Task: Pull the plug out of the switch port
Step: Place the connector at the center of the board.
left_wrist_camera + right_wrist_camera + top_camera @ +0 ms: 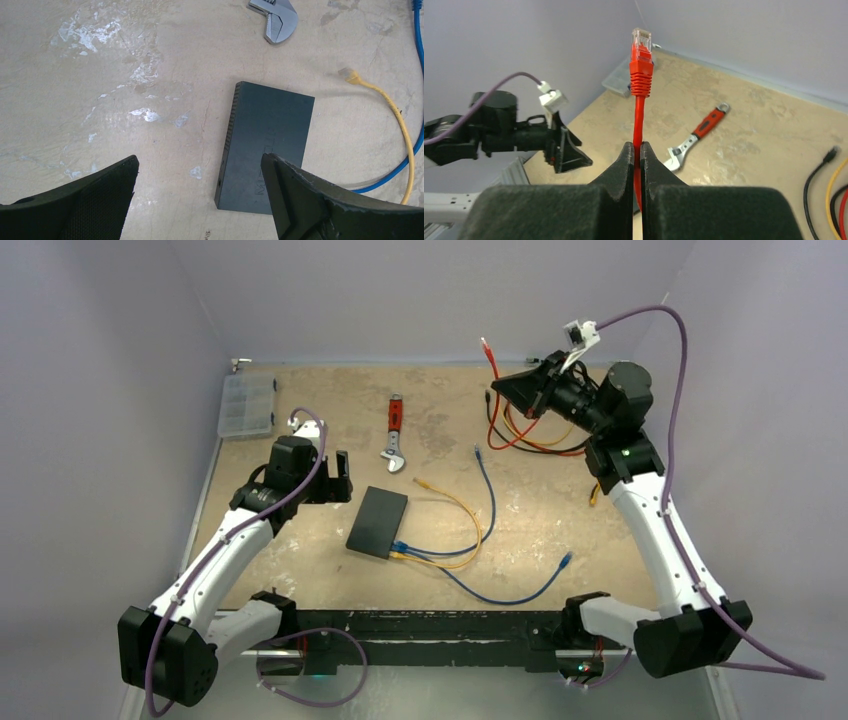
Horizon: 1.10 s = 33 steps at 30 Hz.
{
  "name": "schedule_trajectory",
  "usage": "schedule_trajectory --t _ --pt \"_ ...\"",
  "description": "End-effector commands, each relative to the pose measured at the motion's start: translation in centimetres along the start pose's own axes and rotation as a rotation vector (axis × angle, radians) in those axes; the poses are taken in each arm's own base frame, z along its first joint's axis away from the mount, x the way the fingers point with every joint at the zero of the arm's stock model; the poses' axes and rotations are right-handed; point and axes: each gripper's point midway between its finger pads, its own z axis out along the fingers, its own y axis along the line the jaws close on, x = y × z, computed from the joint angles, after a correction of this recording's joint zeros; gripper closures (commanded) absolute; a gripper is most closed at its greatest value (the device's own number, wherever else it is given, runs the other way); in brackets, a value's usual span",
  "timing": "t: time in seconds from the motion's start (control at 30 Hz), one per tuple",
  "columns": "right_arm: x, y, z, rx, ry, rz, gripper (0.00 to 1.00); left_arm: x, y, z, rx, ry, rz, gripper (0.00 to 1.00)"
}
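The flat black switch (378, 521) lies mid-table, and the left wrist view shows its top (270, 145). Blue and yellow plugs (398, 548) sit in ports on its right edge, by the near corner. My left gripper (335, 478) hovers just left of and behind the switch. It is open (198, 162), with bare table and part of the switch showing between its fingers (90, 200). My right gripper (500, 388) is raised at the back right. It is shut (636, 146) on a red cable, whose red plug (641, 60) sticks up free in the air (486, 343).
A red-handled wrench (396, 435) lies behind the switch. A clear compartment box (246, 405) sits at the back left. Red, black and yellow cables (530, 435) are bundled under the right arm. Loose blue (566, 560) and yellow (420, 483) cable ends lie right of the switch.
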Motion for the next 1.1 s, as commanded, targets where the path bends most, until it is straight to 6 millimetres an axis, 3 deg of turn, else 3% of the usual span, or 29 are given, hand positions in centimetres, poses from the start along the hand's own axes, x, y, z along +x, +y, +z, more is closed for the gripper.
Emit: schedule_trajectory --t 0.0,0.2,0.43,0.63,1.07 --pt "2.1 -3.6 0.8 0.097 0.023 -0.002 1.00 -0.6 -0.2 0.0 0.015 -0.013 0.015 0.07" --pt "5.1 -6.7 1.9 0.145 0.085 0.037 1.00 -0.5 -0.2 0.1 0.016 -0.009 0.017 0.07" --pt "6.7 -10.1 2.7 0.212 0.124 0.063 1.00 -0.4 -0.3 0.2 0.021 -0.004 0.018 0.07" --pt "6.1 -14.1 2.9 0.323 0.112 0.084 1.00 -0.4 -0.4 0.2 0.025 -0.004 0.018 0.07" --pt "3.6 -20.5 1.7 0.596 0.058 0.053 1.00 -0.3 -0.4 0.3 0.028 0.001 0.019 0.07"
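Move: My right hand already pinches the red cable just below its plug. The cable pile I'm carrying it to lies about 24 cm ahead of this hand, 17 cm to its right and some 42 cm below. At the same depth, the pile's loose black plug is about 34 cm ahead and 4 cm right, the blue plug 18 cm ahead and 1 cm right, and the wrench 22 cm ahead and 18 cm left. From my left hand the pile is roughly 29 cm ahead, 45 cm right and 14 cm below. Still pinching the red cable upright below its plug, I swing my right hand forward about 13 cm and down about as much towards the cable pile, then bear right some 8 cm and lift slightly at the end. The wrist turns about 25 degrees clockwise and the fingers tip down from level; they stay shut. ##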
